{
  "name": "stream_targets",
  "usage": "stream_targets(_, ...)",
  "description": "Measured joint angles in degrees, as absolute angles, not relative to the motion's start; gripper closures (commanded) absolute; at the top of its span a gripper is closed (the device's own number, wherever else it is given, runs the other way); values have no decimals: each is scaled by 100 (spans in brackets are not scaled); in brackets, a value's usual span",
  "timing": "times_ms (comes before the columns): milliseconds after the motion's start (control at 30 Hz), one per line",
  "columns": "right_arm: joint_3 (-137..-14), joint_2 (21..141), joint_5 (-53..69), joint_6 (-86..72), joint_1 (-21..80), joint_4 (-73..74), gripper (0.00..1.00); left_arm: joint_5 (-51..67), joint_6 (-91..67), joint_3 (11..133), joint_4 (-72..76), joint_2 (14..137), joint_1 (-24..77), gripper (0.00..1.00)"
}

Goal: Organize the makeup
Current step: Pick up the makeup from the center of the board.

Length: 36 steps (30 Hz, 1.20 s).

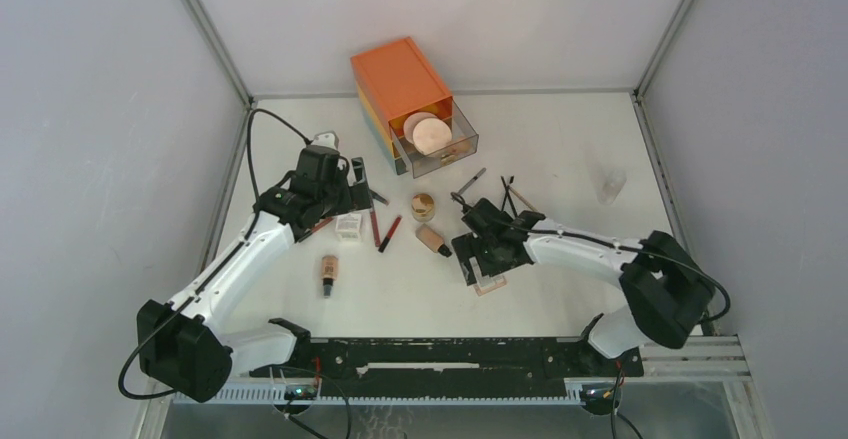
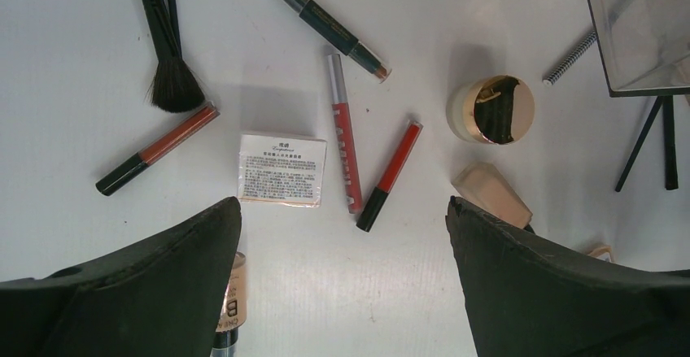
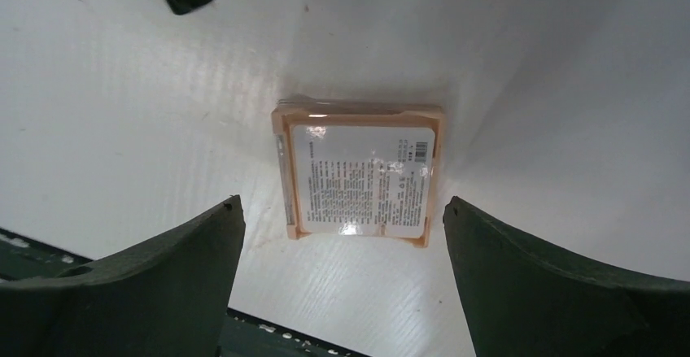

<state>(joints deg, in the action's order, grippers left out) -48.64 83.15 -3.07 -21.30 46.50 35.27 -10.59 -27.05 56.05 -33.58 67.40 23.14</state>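
The makeup lies scattered mid-table. My left gripper hovers open over bare table, just short of a small white box, two red pencils and a gold-lidded jar. A beige foundation bottle lies by its right finger, and another bottle by its left. My right gripper stands open, empty, with a square peach compact flat on the table just beyond its fingertips. A round compact sits in the open drawer.
The orange mini chest stands at the back with its clear top drawer pulled out. Black brushes lie on either side of the pile. A small clear cup stands at the right. White walls enclose the table.
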Motion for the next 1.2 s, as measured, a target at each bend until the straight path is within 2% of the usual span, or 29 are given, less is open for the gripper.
stream_targets(100,-4783,8654,-303,-2137,4731,3415,4,-1059,-2705,5605,-3358,6733,2311,0)
stream_targets(500,-4799,8906,-644,-2158,4842,3282,33,-1070,-2700,5599,-3356,6600,2314,0)
stream_targets(567,-4797,8897,-646,-2161,4842,3275,35,-1105,-2696,5599,-3356,6576,2314,0)
stream_targets(800,-4683,8617,-633,-2250,4805,3284,38,-1190,-2650,5599,-3358,6565,2314,0)
stream_targets(967,-4777,7961,-663,-2290,4652,3485,39,-1229,-2648,5599,-3358,6565,2314,0)
stream_targets(1200,-5660,7312,-749,-2222,4254,3850,40,-1262,-2646,5599,-3358,6565,2314,0)
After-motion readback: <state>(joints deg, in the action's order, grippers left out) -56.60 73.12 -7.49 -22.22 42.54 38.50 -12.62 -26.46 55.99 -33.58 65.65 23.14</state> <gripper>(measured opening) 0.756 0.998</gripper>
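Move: Just under the right hand lies the flat makeup case, its middle about 3 cm below and practically straight beneath the open fingers. From the same hand the foundation bottle lies some 7 cm ahead and 12 cm to the left, the two crossed black brushes about 14 cm ahead and 2 cm to the right, the wooden stick 14 cm ahead and 6 cm to the right. From the left hand the makeup case is roughly 28 cm right, 12 cm back and 16 cm down. Sinking the last 3 cm or so over the makeup case, the right hand closes its wide-open fingers a little until they pinch the case by its two side edges. After a brief hold low down it climbs, ever faster, about 12 cm and some 5 cm forward, fingertips swinging forward by roughly 15 degrees, the grip kept. ##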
